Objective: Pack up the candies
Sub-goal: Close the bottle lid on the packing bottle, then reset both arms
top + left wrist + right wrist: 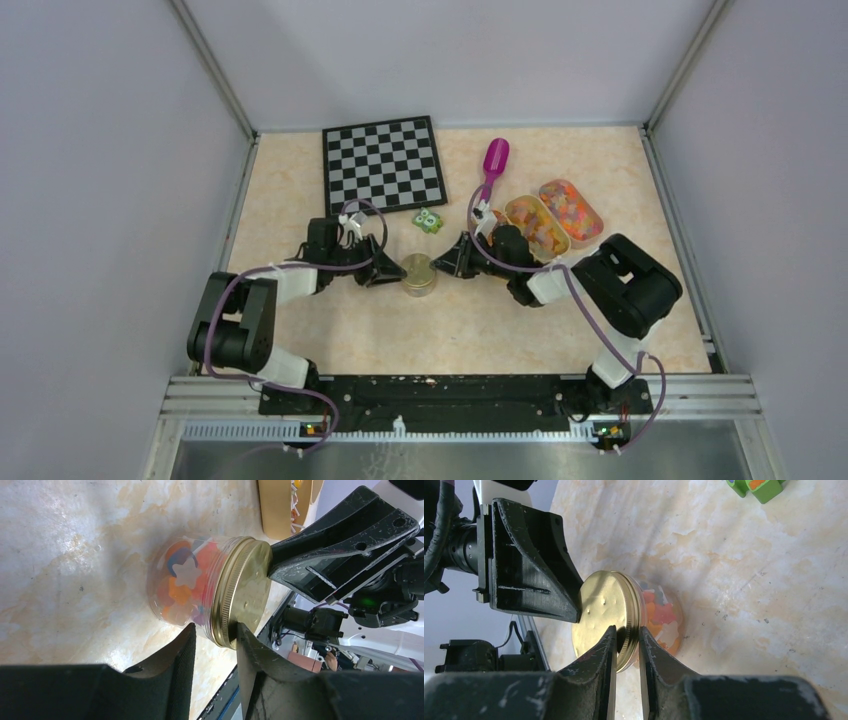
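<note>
A small clear jar (418,276) with a gold screw lid (247,590) stands upright mid-table, full of candies (182,580), orange, red, white and blue. It also shows in the right wrist view (606,610). My left gripper (388,270) is at its left side. Its jaws (216,630) are open, one finger over the lid top and one beside the glass below the lid. My right gripper (450,262) is at the jar's right side. Its jaws (627,632) are closed narrowly on the lid's rim. More candies lie in two oval trays (537,225), (571,210).
A magenta scoop (495,158) lies behind the trays. A checkerboard (383,165) lies at the back left. A small green block with eyes (430,221) sits just behind the jar, seen also in the right wrist view (759,487). Walls enclose the table.
</note>
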Tool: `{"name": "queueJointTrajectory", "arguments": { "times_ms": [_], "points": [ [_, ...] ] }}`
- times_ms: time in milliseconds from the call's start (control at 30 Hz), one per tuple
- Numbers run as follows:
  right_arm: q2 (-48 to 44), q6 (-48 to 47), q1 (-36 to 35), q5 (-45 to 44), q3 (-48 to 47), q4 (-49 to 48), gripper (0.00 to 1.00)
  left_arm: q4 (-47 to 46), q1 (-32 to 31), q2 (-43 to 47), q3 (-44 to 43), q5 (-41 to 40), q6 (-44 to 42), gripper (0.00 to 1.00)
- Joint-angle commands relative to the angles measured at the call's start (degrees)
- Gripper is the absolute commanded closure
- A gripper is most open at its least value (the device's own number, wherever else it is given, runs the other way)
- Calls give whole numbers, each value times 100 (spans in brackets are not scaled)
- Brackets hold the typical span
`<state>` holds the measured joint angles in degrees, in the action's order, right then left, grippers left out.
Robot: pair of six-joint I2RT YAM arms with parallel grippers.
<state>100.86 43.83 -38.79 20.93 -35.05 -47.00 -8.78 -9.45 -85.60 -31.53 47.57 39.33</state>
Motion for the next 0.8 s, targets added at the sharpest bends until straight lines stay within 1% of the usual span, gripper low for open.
{"name": "queueJointTrajectory", "arguments": {
  "times_ms": [0, 100, 167, 267, 300, 333, 400, 433, 467, 500, 633, 767],
  "points": [
    [161, -157, -85, 120, 282, 811, 82, 332, 58, -71, -28, -893, -247, 59],
    [-86, -5, -85, 181, 160, 822, 78, 265, 58, 31, -174, -747, -222, 52],
    [-311, 149, -70, 165, 84, 809, 75, 352, 55, 14, -395, -608, -363, 47],
    [-642, 197, -51, 141, -148, 1047, 66, 772, 58, 85, -818, -735, -632, 46],
    [-742, 193, -45, 120, -242, 1175, 57, 838, 58, 159, -889, -827, -679, 45],
    [-824, 188, -31, 120, -333, 1289, 51, 984, 58, 240, -953, -900, -715, 45],
    [-1036, 160, 4, 81, -499, 1582, 44, 1205, 58, 374, -1101, -1001, -801, 44],
    [-1154, 126, 15, 42, -559, 1719, 37, 1344, 57, 422, -1198, -1050, -857, 43],
    [-1291, 68, 26, 1, -615, 1906, 24, 1480, 57, 456, -1323, -1076, -923, 42],
    [-1420, -7, 35, -40, -683, 2121, 18, 1609, 58, 486, -1447, -1099, -984, 41],
    [-2116, -458, 72, -339, -972, 3136, 16, 1963, 58, 719, -2018, -1127, -1198, 39],
    [-2785, -1184, 78, -1141, -1612, 4701, 16, 1988, 58, 1120, -2631, -1141, -1372, 37]
  ]
}}
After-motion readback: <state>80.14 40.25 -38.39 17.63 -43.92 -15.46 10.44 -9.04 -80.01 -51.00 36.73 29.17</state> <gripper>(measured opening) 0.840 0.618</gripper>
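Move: The packing bottle stands upright between the grippers, lid on, both pairs of fingertips at its rim. The bottle's middle is about 4 cm right, 1 cm ahead and 4 cm below the left hand; from the right hand about 3 cm left, 1 cm back and 4 cm below. The green owl toy is 13 cm ahead of the right hand and 2 cm left, the nearest candy box some 8 cm ahead and 12 cm right, both about 6 cm below it. Free both grippers from the lid's rim and back them off the closed bottle. Open the left fingers moderately, then lift that gripper some 8 cm while carrying it about 6 cm forward, its fingertips tilting up 15 to 20 degrees. Spread the right fingers wide, easing back just over a centimetre first, then raise that gripper about 9 cm, drifting slightly right at the end. ##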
